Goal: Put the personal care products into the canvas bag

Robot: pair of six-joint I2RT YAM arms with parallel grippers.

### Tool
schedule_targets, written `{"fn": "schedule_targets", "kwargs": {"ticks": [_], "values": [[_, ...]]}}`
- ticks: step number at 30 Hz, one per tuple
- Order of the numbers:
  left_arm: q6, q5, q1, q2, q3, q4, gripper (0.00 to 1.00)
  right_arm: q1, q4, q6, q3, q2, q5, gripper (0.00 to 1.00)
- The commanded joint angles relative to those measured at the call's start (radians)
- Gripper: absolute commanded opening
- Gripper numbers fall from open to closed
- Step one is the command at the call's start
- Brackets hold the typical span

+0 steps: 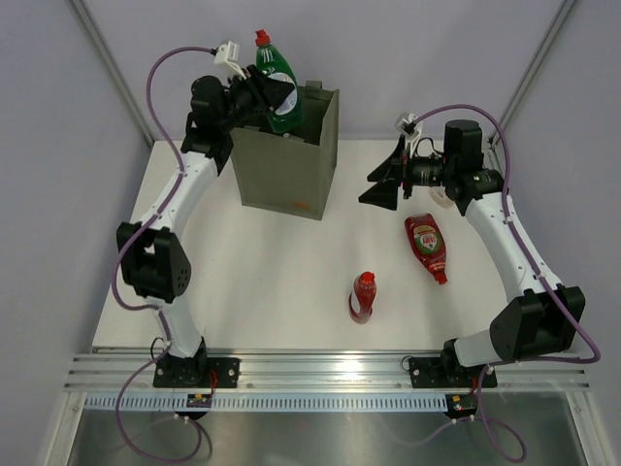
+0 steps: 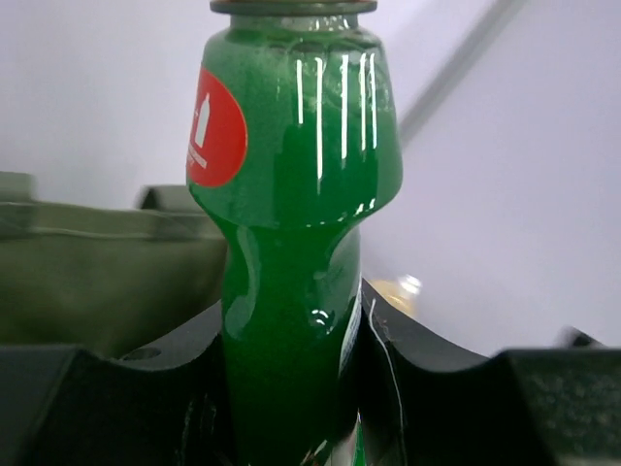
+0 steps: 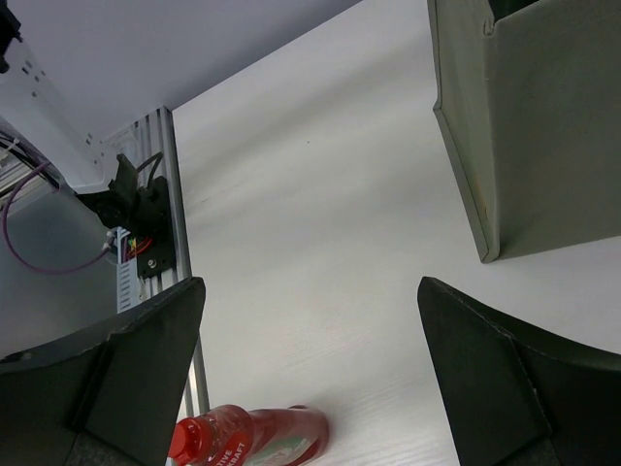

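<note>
My left gripper (image 1: pixel 264 97) is shut on a green bottle with a red cap (image 1: pixel 275 83) and holds it upright over the open top of the olive canvas bag (image 1: pixel 286 175). In the left wrist view the green bottle (image 2: pixel 291 194) fills the gap between the fingers (image 2: pixel 427 388), with the bag's rim (image 2: pixel 87 262) behind it. My right gripper (image 1: pixel 375 187) hangs open and empty right of the bag. A large red bottle (image 1: pixel 427 248) lies below it. A smaller red bottle (image 1: pixel 362 296) sits mid-table and shows under the open right gripper (image 3: pixel 310 320) as a red bottle (image 3: pixel 252 437).
The bag's side wall (image 3: pixel 543 126) fills the upper right of the right wrist view. A pale, partly hidden object (image 1: pixel 441 197) sits behind the right wrist. The metal rail (image 1: pixel 320 374) runs along the table's near edge. Grey walls enclose the back.
</note>
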Motion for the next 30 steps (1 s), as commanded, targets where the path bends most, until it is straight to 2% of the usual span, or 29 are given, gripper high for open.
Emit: {"fn": "schedule_targets", "kwargs": {"ticks": [1,6,11,15,16,17,19,20,22,23,26,30], "values": [[0.139,-0.18,-0.023,0.076,0.191,0.132,0.0,-0.008,0.004,-0.019,-0.004,-0.033,-0.003,1.0],[0.287,-0.203,-0.042,0.185,0.296,-0.011,0.01,-0.008,-0.041,-0.064,-0.014,-0.036,0.012,1.0],[0.352,-0.194,-0.06,0.182,0.18,-0.058,0.1,-0.01,-0.097,-0.147,-0.037,-0.042,0.061,1.0],[0.343,-0.218,-0.077,0.171,0.094,-0.019,0.31,-0.01,-0.104,-0.189,-0.049,-0.036,0.087,0.99],[0.338,-0.222,-0.078,0.17,0.083,-0.011,0.44,-0.01,-0.118,-0.203,-0.046,-0.033,0.097,0.99],[0.33,-0.222,-0.08,0.167,0.074,0.003,0.5,-0.011,-0.129,-0.219,-0.044,-0.031,0.1,1.0],[0.316,-0.216,-0.082,0.164,0.069,0.001,0.61,-0.01,-0.181,-0.285,-0.032,-0.027,0.103,1.0],[0.316,-0.215,-0.083,0.162,0.068,-0.003,0.7,-0.01,-0.211,-0.317,-0.024,-0.022,0.098,0.99],[0.322,-0.212,-0.083,0.15,0.062,-0.011,0.78,-0.01,-0.307,-0.403,0.0,0.007,0.08,1.0],[0.326,-0.212,-0.083,0.144,0.057,-0.012,0.86,-0.01,-0.339,-0.425,0.008,0.016,0.078,1.0],[0.356,-0.215,-0.082,0.116,0.045,-0.032,0.93,-0.004,-0.422,-0.466,0.023,0.044,0.078,1.0],[0.399,-0.212,-0.074,0.062,0.016,-0.043,0.94,0.035,-0.418,-0.418,0.01,0.027,0.149,0.99]]}}
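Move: The left hand grips the green bottle just above the canvas bag. The bag's mouth lies about 4 cm ahead, 2 cm right and some 10 cm below that hand. From the right hand, wide open and empty, the standing red bottle is roughly 14 cm back, 1 cm left and 24 cm down. The lying red bottle is about 11 cm ahead, 21 cm to its right and 30 cm down. The left fingers let go of the green bottle inside the bag: the hand swings about 7 cm forward, sinks some 16 cm through the mouth while rolling its left side up about 20 degrees, spreads wide, then rises 5 cm, empty. The open right hand sinks about 7 cm towards the standing red bottle, drifting slightly back and right, fingers tipping down. ##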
